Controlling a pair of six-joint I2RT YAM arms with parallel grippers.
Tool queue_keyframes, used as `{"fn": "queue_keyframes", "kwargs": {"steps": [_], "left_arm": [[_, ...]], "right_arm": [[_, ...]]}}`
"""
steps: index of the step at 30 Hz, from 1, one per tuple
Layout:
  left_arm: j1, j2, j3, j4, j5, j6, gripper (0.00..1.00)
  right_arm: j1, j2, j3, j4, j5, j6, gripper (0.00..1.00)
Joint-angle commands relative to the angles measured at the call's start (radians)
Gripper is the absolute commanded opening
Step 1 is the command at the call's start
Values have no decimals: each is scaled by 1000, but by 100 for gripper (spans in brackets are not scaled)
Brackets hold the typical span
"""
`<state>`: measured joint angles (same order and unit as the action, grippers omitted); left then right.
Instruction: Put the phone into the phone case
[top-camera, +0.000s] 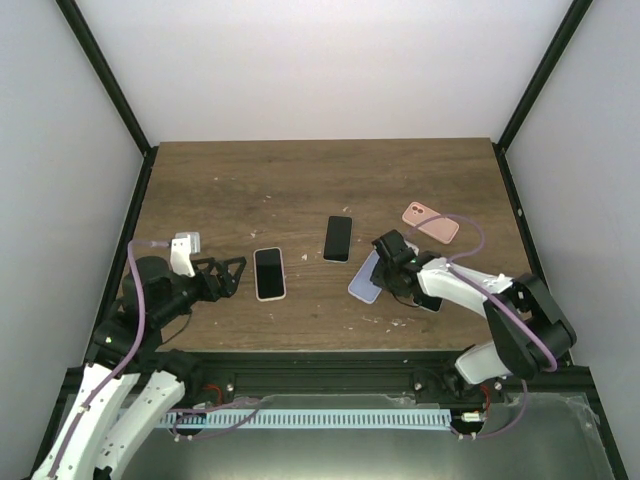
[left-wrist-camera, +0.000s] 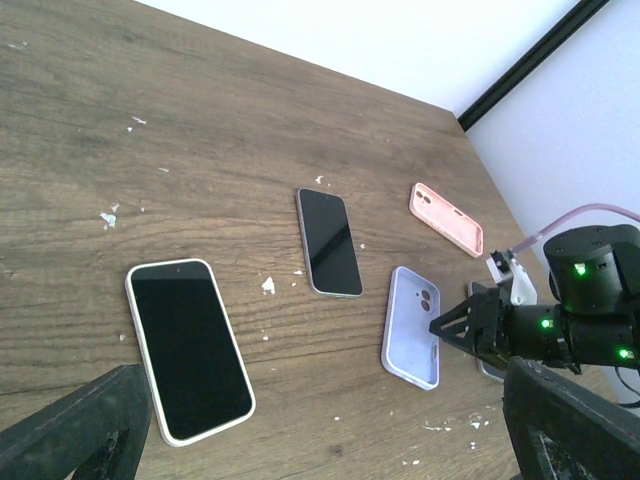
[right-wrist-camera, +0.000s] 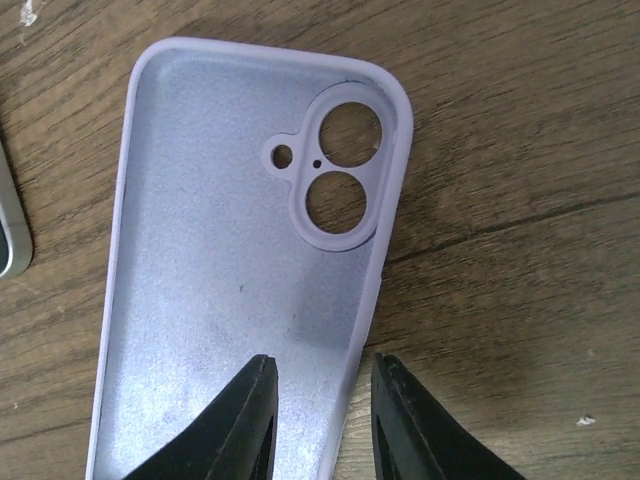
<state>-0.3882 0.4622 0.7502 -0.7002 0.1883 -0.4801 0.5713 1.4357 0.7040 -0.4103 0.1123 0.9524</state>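
Observation:
A lilac phone case (right-wrist-camera: 220, 260) lies inside-up on the wooden table, its camera holes at the far end. My right gripper (right-wrist-camera: 320, 375) straddles its right wall, one finger over the inside and one over the wood, with a gap on both sides. From above, the right gripper (top-camera: 385, 262) sits at the lilac case (top-camera: 364, 281). A white-rimmed phone (top-camera: 269, 273) lies screen-up just right of my open left gripper (top-camera: 238, 275). A dark phone (top-camera: 338, 238) lies further back. In the left wrist view the white-rimmed phone (left-wrist-camera: 188, 350) is near my left gripper (left-wrist-camera: 330, 445).
A pink case (top-camera: 430, 222) lies at the back right. Another grey phone (left-wrist-camera: 488, 366) is partly hidden under the right arm. White crumbs dot the table (top-camera: 300, 180). Black frame posts stand at both back corners.

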Motion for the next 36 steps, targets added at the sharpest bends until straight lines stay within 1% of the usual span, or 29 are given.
{"fn": "queue_keyframes", "kwargs": {"steps": [1, 6, 10, 14, 20, 26, 29, 36], "left_arm": [[-3, -10, -11, 10, 7, -2, 97], [-3, -10, -11, 11, 6, -2, 97], [-3, -11, -13, 11, 6, -2, 97], [-3, -11, -12, 11, 6, -2, 97], [-2, -9, -13, 13, 7, -2, 97], [-3, -8, -14, 15, 6, -2, 97], [-3, -8, -15, 16, 6, -2, 97], [-2, -5, -17, 18, 6, -3, 97]], "right_arm": [[-4, 15, -11, 3, 49, 28, 26], [-4, 37, -12, 21, 62, 27, 18], [-4, 52, -9, 45, 50, 16, 15], [-4, 64, -2, 45, 38, 6, 9], [-4, 53, 1, 58, -7, -60, 1], [0, 32, -5, 83, -112, -169, 1], [22, 26, -10, 103, -174, -228, 1], [117, 47, 27, 81, -195, -314, 1]]}}
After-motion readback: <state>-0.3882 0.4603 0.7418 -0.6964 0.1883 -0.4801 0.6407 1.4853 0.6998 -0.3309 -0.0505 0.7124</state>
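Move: Just over the right long wall of the lavender phone case, the right hand has the case's middle about 3 cm to its left, 2 cm ahead and 2 cm down. A bare black phone lies roughly 12 cm ahead and 12 cm to its left; the pink case is some 17 cm ahead and 11 cm right; a second phone, mostly hidden, sits about 11 cm right and 2 cm back. From the left hand, the lavender case is around 32 cm right, 9 cm ahead and 25 cm below. Sinking about 1 cm with its partly open fingers straddling the right wall, the right hand closes and pinches that wall near mid-length. Then it carries the lavender case some 5 cm to the left and 2 cm back, speeding up as it goes, while turning about 20 degrees counter-clockwise. ##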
